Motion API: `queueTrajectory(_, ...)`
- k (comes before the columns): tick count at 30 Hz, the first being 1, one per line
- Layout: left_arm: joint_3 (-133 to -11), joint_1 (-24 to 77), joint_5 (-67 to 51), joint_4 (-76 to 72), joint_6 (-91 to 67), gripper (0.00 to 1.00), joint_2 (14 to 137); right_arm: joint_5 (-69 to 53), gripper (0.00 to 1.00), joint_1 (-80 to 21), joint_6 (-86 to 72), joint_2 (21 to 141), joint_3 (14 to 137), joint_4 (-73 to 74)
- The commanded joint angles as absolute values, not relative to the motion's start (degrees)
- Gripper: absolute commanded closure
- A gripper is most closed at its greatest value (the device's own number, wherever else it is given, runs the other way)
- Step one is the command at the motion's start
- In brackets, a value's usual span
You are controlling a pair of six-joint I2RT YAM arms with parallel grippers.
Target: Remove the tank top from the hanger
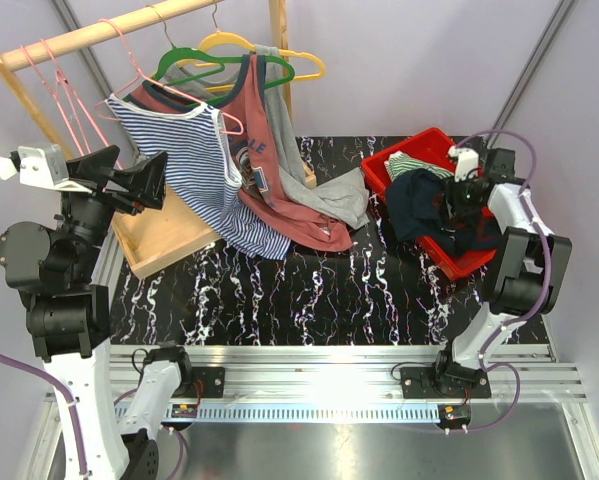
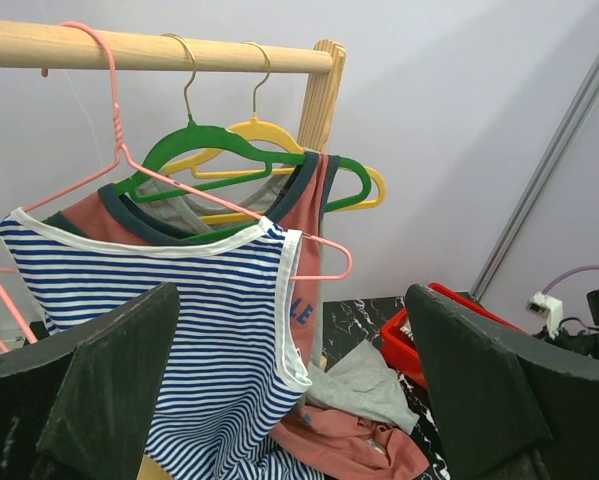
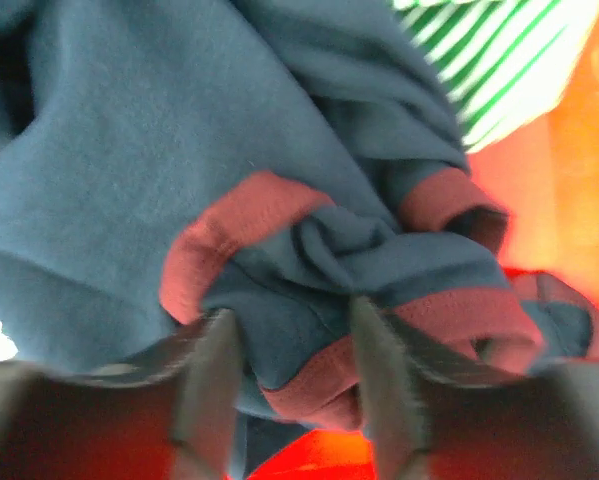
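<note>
A blue-and-white striped tank top (image 1: 194, 160) (image 2: 179, 300) hangs on a pink hanger (image 1: 169, 90) (image 2: 119, 150) at the front of the wooden rail (image 1: 99, 30). My left gripper (image 1: 151, 185) (image 2: 291, 300) stands wide open just left of it, facing it, with nothing between its fingers. Far right, my right gripper (image 1: 457, 195) (image 3: 291, 330) is down in the red bin (image 1: 379, 165). Its fingers stand apart with a fold of a navy, pink-trimmed garment (image 1: 419, 200) (image 3: 179, 150) lying between them.
A rust tank top (image 1: 269, 150) on a green hanger (image 2: 209, 140) and a grey top (image 1: 319, 190) on a yellow hanger (image 2: 264, 130) hang behind, draping onto the black marble table (image 1: 309, 290). The rack's wooden base (image 1: 169, 240) lies below. A green-striped garment (image 1: 414, 163) (image 3: 499, 70) lies in the bin.
</note>
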State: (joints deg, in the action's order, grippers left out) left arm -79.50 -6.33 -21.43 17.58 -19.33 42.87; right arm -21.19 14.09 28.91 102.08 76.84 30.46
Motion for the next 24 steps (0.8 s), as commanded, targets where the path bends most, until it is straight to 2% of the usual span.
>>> queueTrajectory(1, -81.5, -6.5, -22.1, 16.6, -19.2, 0.01, 42.9, -25.1, 0.38, 16.8, 30.5, 99.2, 85.7, 35.8)
queueTrajectory(3, -81.3, -6.6, -22.2, 16.2, -19.6, 0.01, 43.0, -26.9, 0.24, 17.0, 32.2, 97.7, 88.2, 37.5)
queueTrajectory(4, -81.0, -6.6, -22.3, 15.8, -19.8, 0.01, 43.1, -27.5, 0.22, 17.0, 33.6, 97.3, 90.6, 38.1)
queueTrajectory(7, -80.9, -6.5, -22.9, 14.7, -20.4, 0.01, 43.5, -32.5, 0.16, 17.0, 34.8, 96.7, 95.6, 41.5)
queueTrajectory(10, -80.9, -6.5, -23.2, 13.8, -21.1, 0.01, 43.8, -42.8, 0.15, 16.2, 33.7, 98.0, 99.8, 47.7)
queueTrajectory(12, -81.0, -6.5, -23.2, 13.7, -21.4, 0.01, 43.9, -42.9, 0.14, 13.0, 31.9, 99.8, 100.9, 49.1)
queueTrajectory(14, -81.0, -6.5, -23.3, 13.6, -21.7, 0.01, 43.9, -40.7, 0.12, 10.4, 29.5, 100.7, 101.1, 49.5)
queueTrajectory(19, -81.1, -6.5, -22.9, 14.2, -22.1, 0.01, 43.8, -29.3, 0.13, 2.3, 18.2, 102.7, 97.7, 41.9)
queueTrajectory(24, -80.9, -6.5, -22.6, 14.7, -22.8, 0.01, 43.0, -18.8, 0.17, 0.4, 14.1, 108.3, 99.2, 40.1)
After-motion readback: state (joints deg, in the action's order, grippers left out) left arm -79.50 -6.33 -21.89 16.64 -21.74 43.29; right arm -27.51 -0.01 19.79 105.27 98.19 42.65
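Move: The navy tank top lies in a heap in the red bin at my right fingertips, its middle about 3 cm to the left. The end that I go for bulges over the bin's left rim, roughly 13 cm left and 1 cm farther out. The striped green top lies some 12 cm ahead and 9 cm left, the grey cloth on the table about 28 cm left and 2 cm out. From my left hand that navy end is about 55 cm right, 20 cm ahead and 45 cm below. I finish opening my right fingers and come up off the navy tank top, rising about 15 cm with the fingers tipping up, then swing some 13 cm left. Turned a little counter-clockwise, I point the fingers down again and sink about 6 cm towards the navy end at the bin's left rim, staying wide open. ##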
